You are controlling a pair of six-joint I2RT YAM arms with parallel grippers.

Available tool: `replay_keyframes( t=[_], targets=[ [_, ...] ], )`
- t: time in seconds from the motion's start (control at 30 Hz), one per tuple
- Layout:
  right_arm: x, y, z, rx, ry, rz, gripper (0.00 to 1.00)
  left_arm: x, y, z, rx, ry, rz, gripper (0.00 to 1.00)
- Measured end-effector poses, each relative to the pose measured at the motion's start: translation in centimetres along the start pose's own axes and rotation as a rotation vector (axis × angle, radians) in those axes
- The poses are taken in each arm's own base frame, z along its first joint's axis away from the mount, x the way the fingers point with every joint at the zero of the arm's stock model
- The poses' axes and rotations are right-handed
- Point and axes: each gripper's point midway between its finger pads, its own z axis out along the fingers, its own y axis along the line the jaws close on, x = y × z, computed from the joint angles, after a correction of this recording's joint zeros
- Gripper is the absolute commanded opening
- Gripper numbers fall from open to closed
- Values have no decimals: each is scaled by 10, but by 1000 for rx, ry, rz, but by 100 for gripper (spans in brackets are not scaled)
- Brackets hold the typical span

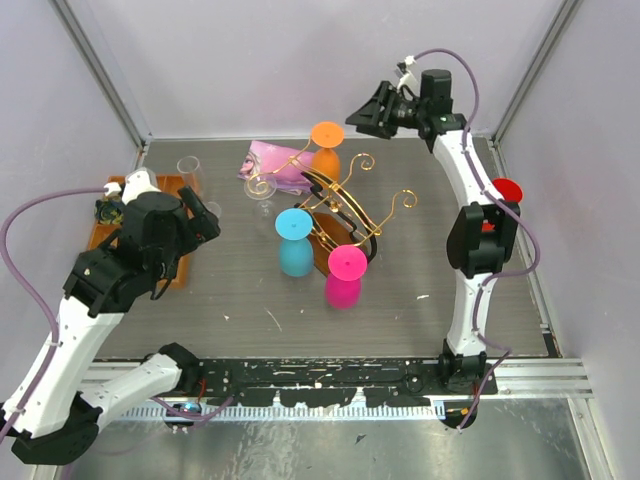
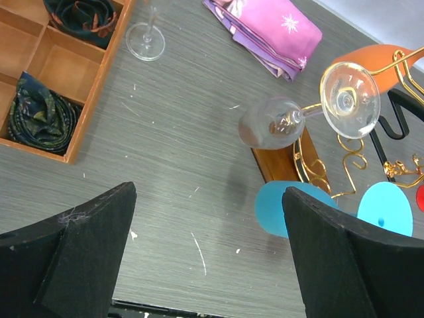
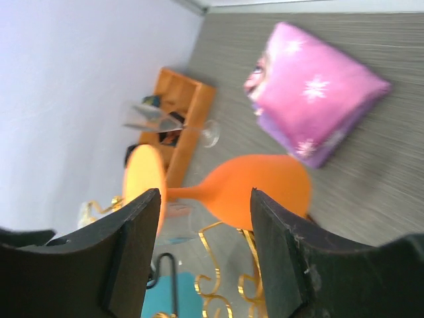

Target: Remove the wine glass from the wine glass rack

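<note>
The wine glass rack [image 1: 352,203] stands mid-table, gold wire on a brown base. Several wine glasses hang upside down from it: an orange one [image 1: 326,150] at the far end, a blue one [image 1: 295,256], a pink one [image 1: 342,290] and a clear one [image 2: 275,122]. My right gripper [image 1: 368,116] hovers just right of the orange glass's foot. In the right wrist view its fingers stand apart with the orange glass [image 3: 265,189] showing between and beyond them, stem crosswise. My left gripper [image 2: 209,195] hangs wide open over bare table, left of the rack [image 2: 350,159].
An orange compartment tray [image 1: 105,228] holding dark rolled cloths sits at the left, partly under my left arm. A clear glass [image 1: 190,170] stands upright beside it. A folded pink cloth [image 1: 272,160] lies behind the rack. A red disc [image 1: 507,190] shows behind my right arm.
</note>
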Motion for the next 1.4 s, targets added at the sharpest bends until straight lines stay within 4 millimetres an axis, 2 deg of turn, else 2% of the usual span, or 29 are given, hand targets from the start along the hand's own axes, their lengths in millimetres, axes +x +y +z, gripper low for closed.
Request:
replay_keyframes(
  t=[0.13, 0.2, 0.27, 0.37, 0.4, 0.53, 0.6, 1.03, 1.17, 1.3, 1.4],
  targets=[
    [9, 35, 10, -127, 38, -5, 60, 2, -2, 1, 2, 10, -4, 99],
    [13, 46, 12, -169, 55, -8, 58, 2, -2, 1, 4, 8, -7, 99],
    [17, 50, 14, -193, 67, -7, 57, 1, -2, 0, 6, 6, -11, 99],
    [23, 46, 16, -197, 84, 14, 50, 1, -1, -1, 6, 6, -13, 99],
    [26, 44, 16, -195, 90, 22, 46, 1, 0, -2, 6, 6, -13, 99],
    [31, 41, 17, -193, 104, 34, 11, 1, 1, -3, 8, 4, -15, 99],
    [31, 41, 17, -197, 108, 36, 1, 0, 1, -4, 10, 2, -19, 99],
    [29, 61, 11, -284, 112, 101, 1, 0, 0, -6, 16, 1, -26, 99],
    [20, 70, 9, -292, 91, 98, 1, 0, 0, -6, 23, 5, -31, 99],
    [-1, 88, 3, -282, 44, 59, 1, -1, 0, -9, 27, 0, -35, 99],
    [-4, 87, 4, -258, 32, 67, 1, -2, 2, -13, 35, -9, -41, 99]
  ],
)
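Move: The orange wine glass hangs foot up on the rack. Its middle is about 5 cm to the right hand's left, 3 cm back and 5 cm below, with the pink cloth on the table 15 cm left, 4 cm ahead and 25 cm down. The clear glass is some 17 cm left and 15 cm back, the blue glass 12 cm left and 22 cm back, both roughly 8 cm lower. From the left hand the orange glass lies about 24 cm ahead, 23 cm right, 8 cm lower. The orange glass's stem, just by its foot, is pinched by the right fingers: they come in leftward about 4 cm while rising and drawing slightly back, dip a centimetre or two, then shut from well open. Keeping that pinch, the hand climbs about 6 cm, mostly straight up at the end, the wrist having turned some 15 degrees in all. ##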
